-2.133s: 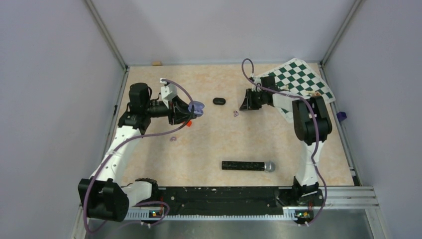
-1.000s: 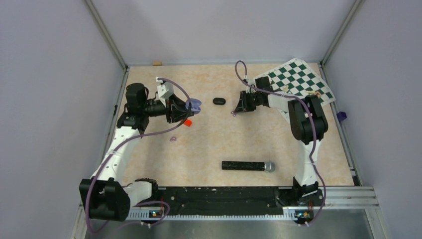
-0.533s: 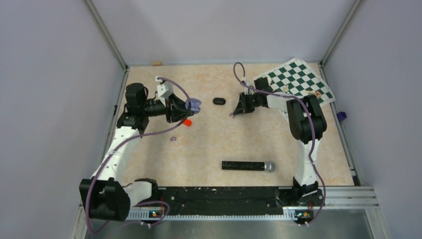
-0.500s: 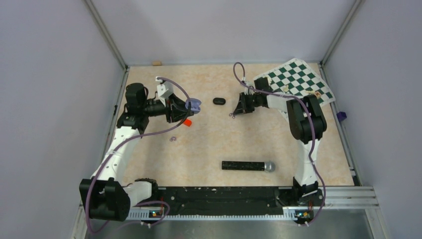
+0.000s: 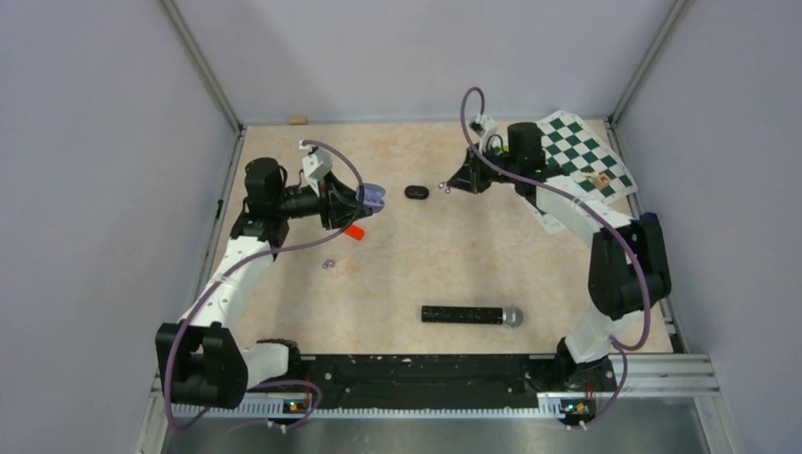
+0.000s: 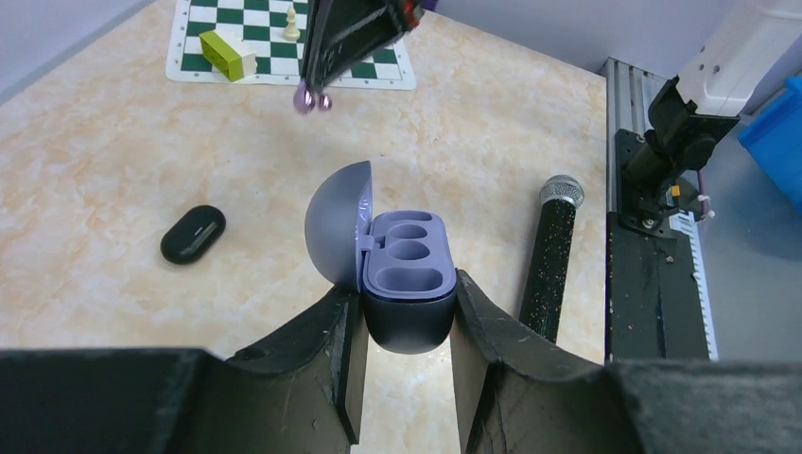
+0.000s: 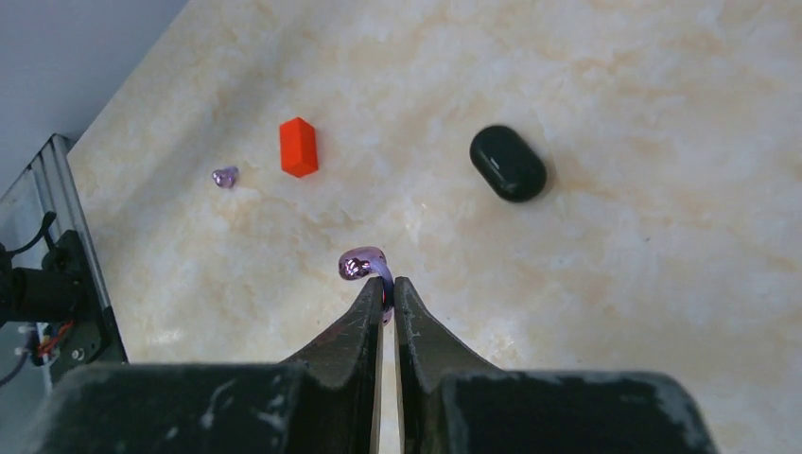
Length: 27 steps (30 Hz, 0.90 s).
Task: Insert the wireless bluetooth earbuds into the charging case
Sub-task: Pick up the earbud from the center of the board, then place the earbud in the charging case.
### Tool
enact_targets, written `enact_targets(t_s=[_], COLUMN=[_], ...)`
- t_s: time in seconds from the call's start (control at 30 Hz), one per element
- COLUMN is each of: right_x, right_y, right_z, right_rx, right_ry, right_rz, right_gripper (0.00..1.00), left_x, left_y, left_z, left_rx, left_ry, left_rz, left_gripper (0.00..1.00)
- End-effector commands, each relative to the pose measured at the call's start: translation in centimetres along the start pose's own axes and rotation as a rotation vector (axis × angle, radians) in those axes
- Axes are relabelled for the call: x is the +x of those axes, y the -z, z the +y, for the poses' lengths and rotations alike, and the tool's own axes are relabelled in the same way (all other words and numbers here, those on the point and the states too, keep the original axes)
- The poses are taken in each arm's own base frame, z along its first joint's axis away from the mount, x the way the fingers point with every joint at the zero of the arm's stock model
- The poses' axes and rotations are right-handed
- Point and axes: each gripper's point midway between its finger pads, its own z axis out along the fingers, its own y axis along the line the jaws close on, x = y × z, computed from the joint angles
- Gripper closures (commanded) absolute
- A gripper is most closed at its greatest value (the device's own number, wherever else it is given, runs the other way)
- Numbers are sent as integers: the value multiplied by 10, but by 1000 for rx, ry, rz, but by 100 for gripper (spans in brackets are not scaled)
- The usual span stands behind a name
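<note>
The charging case is a blue-purple pod with its lid swung open and empty sockets showing. My left gripper is shut on its base and holds it above the table's left side. One of the earbuds, small and glossy purple, is pinched at the tip of my shut right gripper. It hangs in the air near the back middle, to the right of the case. A second purple earbud lies on the table near the red block.
A black oval pod lies on the table between the grippers. A black microphone lies near the front. A green chessboard with small pieces is at the back right. Walls close in three sides.
My right gripper shut on the purple earbud and lifted it off the table, swinging up and back. The left gripper with the case has barely moved.
</note>
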Motion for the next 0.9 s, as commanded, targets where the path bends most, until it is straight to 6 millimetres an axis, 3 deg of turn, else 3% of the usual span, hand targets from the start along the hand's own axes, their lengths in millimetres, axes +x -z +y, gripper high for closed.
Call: enact_targets(t_s=[0.0,0.27,0.4,0.5,0.63,0.87], right_x=[-55,-118,-134,-131,-111,-84], right_y=[34,102,127,134,132,132], right_z=[39,97,132,151,167,196], right_rx=[-9,29,7,-40,-114,-286], right_ry=[251,505,582,582,583,610], right_rz=[-179,-430,-503,-514,-510,-458], right_gripper=[95,96,96,96,96,96], left_x=[-6,-25,-28,-22,-7,-2], left_y=[-12,-40,-59,-74,-85,-83], left_z=[6,7,-2,-18,-46,-61], left_rx=[0,109,181,256,354,387], left_ry=[-9,-49,-63,-62,-62,-94], left_rz=[-16,63,64,36,23,16], left_gripper=[100,100,100,100,100,100])
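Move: The right hand grips the earbud about 14 cm above the table. The open charging case in the left hand lies roughly 15 cm to its left, 10 cm back and 11 cm higher. The black oval box is on the table, some 7 cm ahead, 6 cm left and 13 cm below; the red block is about 20 cm left, 2 cm back and as low. From the left hand, the earbud is some 15 cm right, 11 cm ahead and 11 cm lower. Still pinching the earbud, the right hand climbs about 20 cm while drawing back 11 cm towards the held case, tipping up some 40 degrees so its fingers come nearly level; the climb peaks and eases down slightly. The left hand keeps hold of the case, dips and bobs forward, then carries it about 10 cm right, ending 3 cm back, wrist turning some 20 degrees clockwise. ##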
